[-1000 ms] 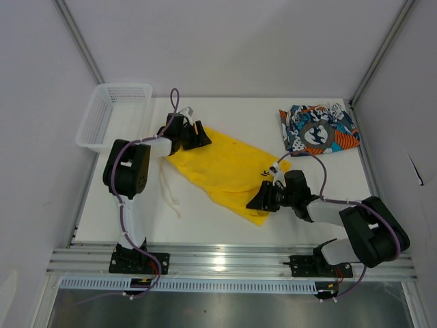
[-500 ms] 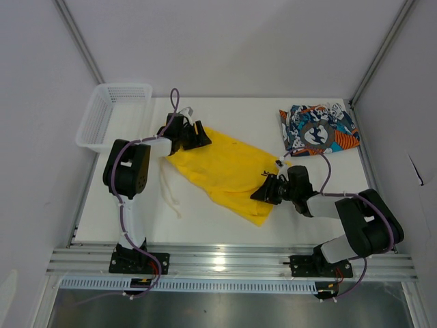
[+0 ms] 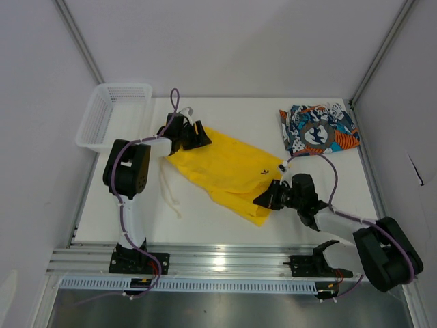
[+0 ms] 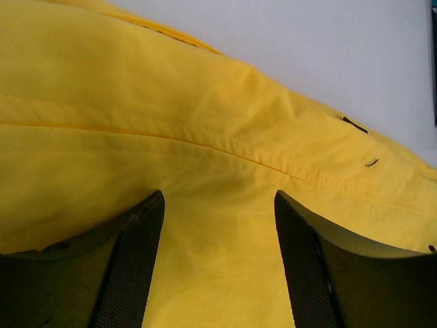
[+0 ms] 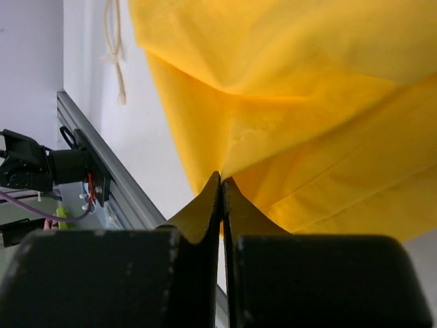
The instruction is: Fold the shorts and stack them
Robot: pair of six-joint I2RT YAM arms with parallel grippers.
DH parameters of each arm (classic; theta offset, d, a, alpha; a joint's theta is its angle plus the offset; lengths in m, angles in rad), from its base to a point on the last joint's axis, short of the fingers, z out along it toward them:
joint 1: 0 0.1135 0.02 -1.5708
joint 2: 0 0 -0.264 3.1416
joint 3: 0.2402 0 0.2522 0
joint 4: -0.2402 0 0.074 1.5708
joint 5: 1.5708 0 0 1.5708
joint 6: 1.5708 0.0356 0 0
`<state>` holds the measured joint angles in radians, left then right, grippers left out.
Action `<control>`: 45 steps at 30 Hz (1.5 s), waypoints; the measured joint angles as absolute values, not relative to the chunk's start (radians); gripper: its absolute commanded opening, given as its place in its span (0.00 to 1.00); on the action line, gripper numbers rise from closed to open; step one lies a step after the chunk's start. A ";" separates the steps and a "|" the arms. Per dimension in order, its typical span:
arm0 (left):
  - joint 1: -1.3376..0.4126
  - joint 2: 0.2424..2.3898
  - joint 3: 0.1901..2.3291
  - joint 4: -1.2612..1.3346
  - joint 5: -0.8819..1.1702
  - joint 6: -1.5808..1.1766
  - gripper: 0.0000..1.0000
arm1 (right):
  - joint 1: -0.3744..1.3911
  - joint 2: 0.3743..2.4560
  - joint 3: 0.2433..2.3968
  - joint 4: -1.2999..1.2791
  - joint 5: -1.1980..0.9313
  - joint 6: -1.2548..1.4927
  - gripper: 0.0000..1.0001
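The yellow shorts lie spread slantwise across the middle of the table. My left gripper rests open at their far left end, and in the left wrist view its fingers straddle flat yellow cloth without pinching it. My right gripper is shut on the near right hem. In the right wrist view the jaws meet on a thin yellow fold. The printed shorts lie folded at the far right corner, untouched.
A white mesh basket stands at the far left corner. The white drawstring trails on the table left of the yellow cloth, also visible as a cord. The metal rail runs along the near edge.
My right gripper has closed on the yellow shorts' near hem, and its arm has swung a little right and toward the near edge. The left arm has not moved.
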<state>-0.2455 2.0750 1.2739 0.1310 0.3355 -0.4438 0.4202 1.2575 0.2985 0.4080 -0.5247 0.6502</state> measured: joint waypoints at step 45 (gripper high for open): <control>-0.247 2.086 1.298 0.110 0.325 -0.444 0.69 | 0.639 0.888 0.178 0.224 -0.308 0.709 0.51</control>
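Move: The right hand has the yellow shorts' upper layer pinched. The shorts' near corner, where this layer is being taken, lies about 7 cm back, 2 cm to its right and 5 cm below. The shorts' black logo is some 11 cm ahead and 3 cm right, and the folded patterned stack about 27 cm ahead and 20 cm right. From the left hand, that near corner is roughly 31 cm back, 17 cm right and 3 cm lower. The right hand pulls its pinched shorts layer back about 7 cm towards the near corner, opens, eases forward. ##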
